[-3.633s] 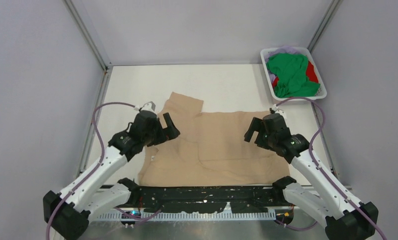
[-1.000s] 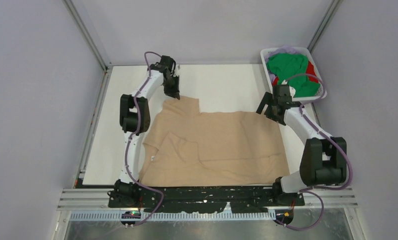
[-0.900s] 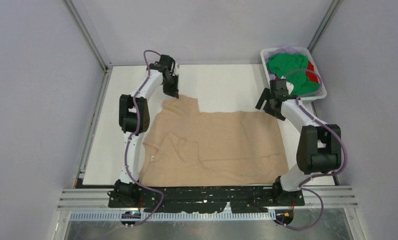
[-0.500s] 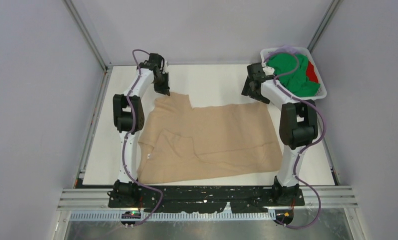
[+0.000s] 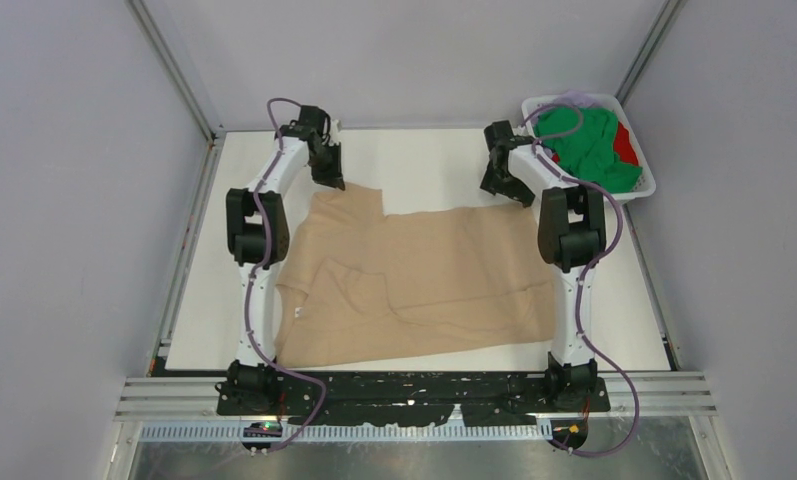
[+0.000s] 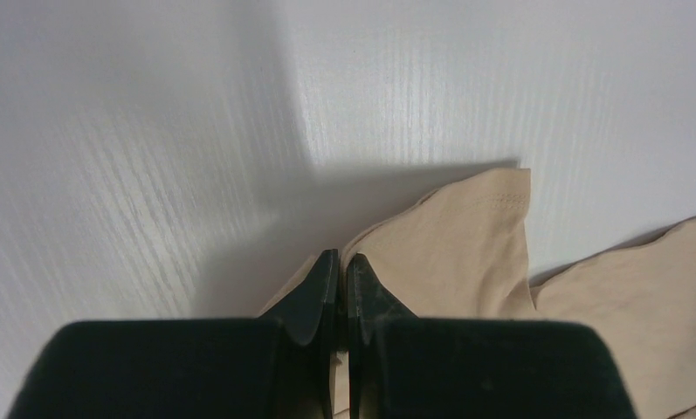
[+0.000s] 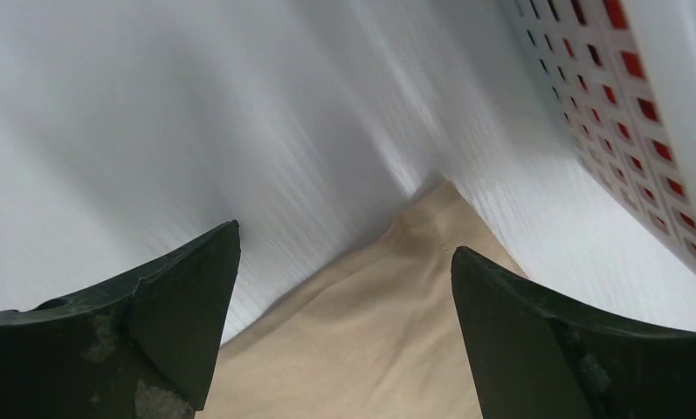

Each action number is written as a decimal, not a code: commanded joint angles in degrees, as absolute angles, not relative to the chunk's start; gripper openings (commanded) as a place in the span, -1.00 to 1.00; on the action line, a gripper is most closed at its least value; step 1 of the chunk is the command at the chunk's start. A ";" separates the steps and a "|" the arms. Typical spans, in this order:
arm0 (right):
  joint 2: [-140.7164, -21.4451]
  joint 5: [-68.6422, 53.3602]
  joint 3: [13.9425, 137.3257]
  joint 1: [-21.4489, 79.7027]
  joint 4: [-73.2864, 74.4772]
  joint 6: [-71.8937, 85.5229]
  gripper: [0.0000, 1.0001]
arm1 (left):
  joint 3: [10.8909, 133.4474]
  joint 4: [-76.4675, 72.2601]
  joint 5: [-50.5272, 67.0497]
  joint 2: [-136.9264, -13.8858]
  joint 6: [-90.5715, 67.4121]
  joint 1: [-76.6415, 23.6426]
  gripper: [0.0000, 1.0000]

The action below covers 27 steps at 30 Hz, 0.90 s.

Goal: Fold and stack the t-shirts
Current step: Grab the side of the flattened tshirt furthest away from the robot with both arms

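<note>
The large beige t-shirt [image 5: 414,270] lies spread on the white table, partly folded over on its left side. My left gripper [image 5: 331,181] is stretched to the far side and is shut on the shirt's far-left corner; in the left wrist view the closed left gripper [image 6: 342,258] pinches the beige cloth [image 6: 466,236]. My right gripper [image 5: 507,190] hangs open over the shirt's far-right corner. In the right wrist view the right gripper [image 7: 344,240] stands wide apart above that corner [image 7: 427,223], holding nothing. Green [image 5: 586,145], red [image 5: 625,143] and lilac [image 5: 575,98] t-shirts lie in the basket.
A white slatted basket [image 5: 642,188] stands at the table's far right corner, close to my right gripper; its wall [image 7: 641,96] fills the right wrist view's upper right. Bare table [image 5: 429,160] lies beyond the shirt. Metal frame posts and grey walls enclose the table.
Both arms have reached farther away. The left gripper dragged the shirt's far-left corner up and left, shifting the shirt. The right gripper swung left from beside the basket to the shirt's far-right corner.
</note>
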State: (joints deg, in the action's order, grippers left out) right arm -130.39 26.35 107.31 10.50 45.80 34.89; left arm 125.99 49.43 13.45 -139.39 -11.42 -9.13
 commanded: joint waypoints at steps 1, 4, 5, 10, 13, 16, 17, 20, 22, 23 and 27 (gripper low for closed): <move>-128.94 27.52 106.75 10.48 49.81 36.24 0.87 | 123.95 46.13 16.52 -133.26 -10.77 -9.14 -1.00; -128.86 28.26 106.10 10.48 52.34 36.19 0.76 | 121.50 44.55 18.41 -131.67 -10.55 -9.21 -1.00; -128.61 28.69 105.79 10.47 52.62 36.20 0.69 | 120.65 44.12 18.62 -131.07 -10.55 -9.27 -1.00; -125.96 29.60 101.47 10.45 52.76 37.14 0.42 | 116.54 42.20 19.00 -127.87 -9.80 -9.45 -1.00; -124.91 30.11 99.73 10.46 52.24 37.78 0.15 | 114.65 41.64 18.77 -126.54 -9.00 -9.62 -1.00; -124.79 30.79 99.39 10.39 51.47 38.12 -0.23 | 113.24 41.27 19.02 -125.27 -8.14 -9.81 -1.00; -124.80 30.73 99.58 10.42 51.31 38.18 -0.30 | 112.46 40.95 19.20 -124.73 -7.72 -10.03 -1.00; -124.69 30.59 99.82 10.42 49.52 38.16 -0.56 | 110.29 39.88 19.72 -122.86 -6.26 -10.72 -1.00; -124.21 30.25 99.69 10.42 47.84 37.51 -0.70 | 108.50 38.97 19.77 -121.27 -5.42 -11.17 -1.00; -123.93 30.11 99.52 10.49 46.72 36.84 -0.75 | 107.58 38.60 19.80 -120.41 -5.04 -11.48 -1.00; -120.33 29.18 96.72 10.56 43.33 34.95 -0.89 | 102.51 36.67 19.28 -116.13 -4.34 -12.32 -1.00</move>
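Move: The right hand, open, has the right end of the t-shirt's far edge about 4 cm back, 1 cm to its right and 2 cm below; the basket's middle stands some 12 cm ahead and 17 cm right of this hand. The left hand already pinches the far edge at its left end, with a sleeve corner 8 cm to its right and 3 cm below. From it the right end lies some 36 cm right, 5 cm back, slightly lower. Right hand backs about 4 cm, pinching the far edge; left, still holding, draws 6 cm back and up. ##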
